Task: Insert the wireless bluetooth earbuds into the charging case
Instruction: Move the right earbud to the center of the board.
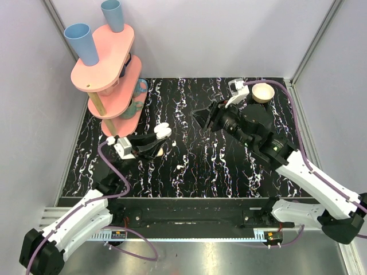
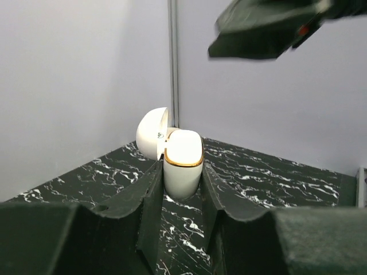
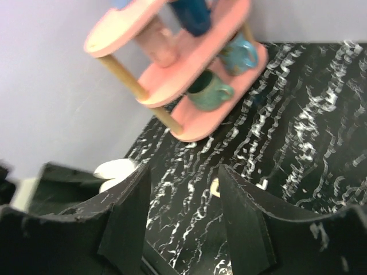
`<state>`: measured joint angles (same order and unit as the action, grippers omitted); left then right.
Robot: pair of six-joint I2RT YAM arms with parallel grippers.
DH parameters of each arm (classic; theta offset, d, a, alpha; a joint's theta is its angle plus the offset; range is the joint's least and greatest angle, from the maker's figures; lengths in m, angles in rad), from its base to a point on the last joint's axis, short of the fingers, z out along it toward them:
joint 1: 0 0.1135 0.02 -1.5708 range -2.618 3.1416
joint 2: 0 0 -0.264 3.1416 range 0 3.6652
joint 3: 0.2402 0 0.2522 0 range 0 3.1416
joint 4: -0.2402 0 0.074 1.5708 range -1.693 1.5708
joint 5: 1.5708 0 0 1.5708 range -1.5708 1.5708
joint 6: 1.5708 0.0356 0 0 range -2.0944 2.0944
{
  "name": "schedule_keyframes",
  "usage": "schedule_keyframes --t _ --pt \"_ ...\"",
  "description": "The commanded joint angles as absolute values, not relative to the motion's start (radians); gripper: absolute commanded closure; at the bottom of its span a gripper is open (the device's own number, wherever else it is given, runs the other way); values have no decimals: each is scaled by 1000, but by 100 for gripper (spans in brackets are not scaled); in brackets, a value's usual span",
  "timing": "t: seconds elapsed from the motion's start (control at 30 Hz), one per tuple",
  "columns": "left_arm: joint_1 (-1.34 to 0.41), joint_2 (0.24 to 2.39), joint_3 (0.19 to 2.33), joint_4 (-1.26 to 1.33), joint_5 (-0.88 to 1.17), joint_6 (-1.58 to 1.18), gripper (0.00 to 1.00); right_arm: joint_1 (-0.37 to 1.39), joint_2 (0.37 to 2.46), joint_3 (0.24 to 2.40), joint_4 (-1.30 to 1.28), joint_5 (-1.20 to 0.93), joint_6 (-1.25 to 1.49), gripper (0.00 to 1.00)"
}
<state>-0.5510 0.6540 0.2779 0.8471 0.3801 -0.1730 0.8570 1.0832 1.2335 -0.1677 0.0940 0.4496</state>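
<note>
My left gripper (image 1: 156,143) is shut on the white charging case (image 2: 183,163). The case stands upright between the fingers with its gold-rimmed top showing and its lid (image 2: 152,133) swung open. One tiny white earbud (image 1: 180,167) lies on the black marbled table in front of the case. A second small cream piece (image 1: 161,152) lies right beside the left fingers. My right gripper (image 1: 205,117) hovers open to the right of the case with nothing between its fingers (image 3: 235,217). In the right wrist view both small pieces (image 3: 215,187) (image 3: 262,184) show on the table past the right finger.
A pink three-tier rack (image 1: 109,69) stands at the back left. It carries blue cups on top and teal mugs (image 3: 212,91) lower down. A small cream bowl (image 1: 262,91) sits at the back right. Grey walls close in the table on three sides.
</note>
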Motion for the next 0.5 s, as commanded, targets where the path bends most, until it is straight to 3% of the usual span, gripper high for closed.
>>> schedule_keyframes --t 0.0,0.2,0.47 --pt "-552 545 287 822 296 -144 100 767 1187 1175 -288 152 590 43" --pt "-552 370 333 617 247 -68 100 739 1380 1072 -207 -198 557 42" --pt "-552 304 367 508 253 -34 100 749 1682 1172 -225 -402 425 47"
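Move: The right earbud lies on the board nearly under the right hand, roughly 38 cm below it, about 3 cm ahead and 7 cm to its left. The other earbud stands 10 cm farther out and 2 cm left of it; the case on the board is 7 cm farther out and 9 cm left of it. The open case in the left fingers is some 11 cm left of the right hand, 1 cm back and 8 cm lower. From the left hand, the right earbud lies 6 cm ahead, 7 cm right and 30 cm down. The empty right hand drops fast, close to 30 cm, towards the right earbud, first swinging out about 5 cm and then easing part of the way back while drifting some 4 cm left; its level fingers tip to point about 40 degrees down and stay open, ending above the earbud without touching. Meanwhile the left hand keeps its pinch on the open case and draws off up, left and a little back, about 7 cm in all. ##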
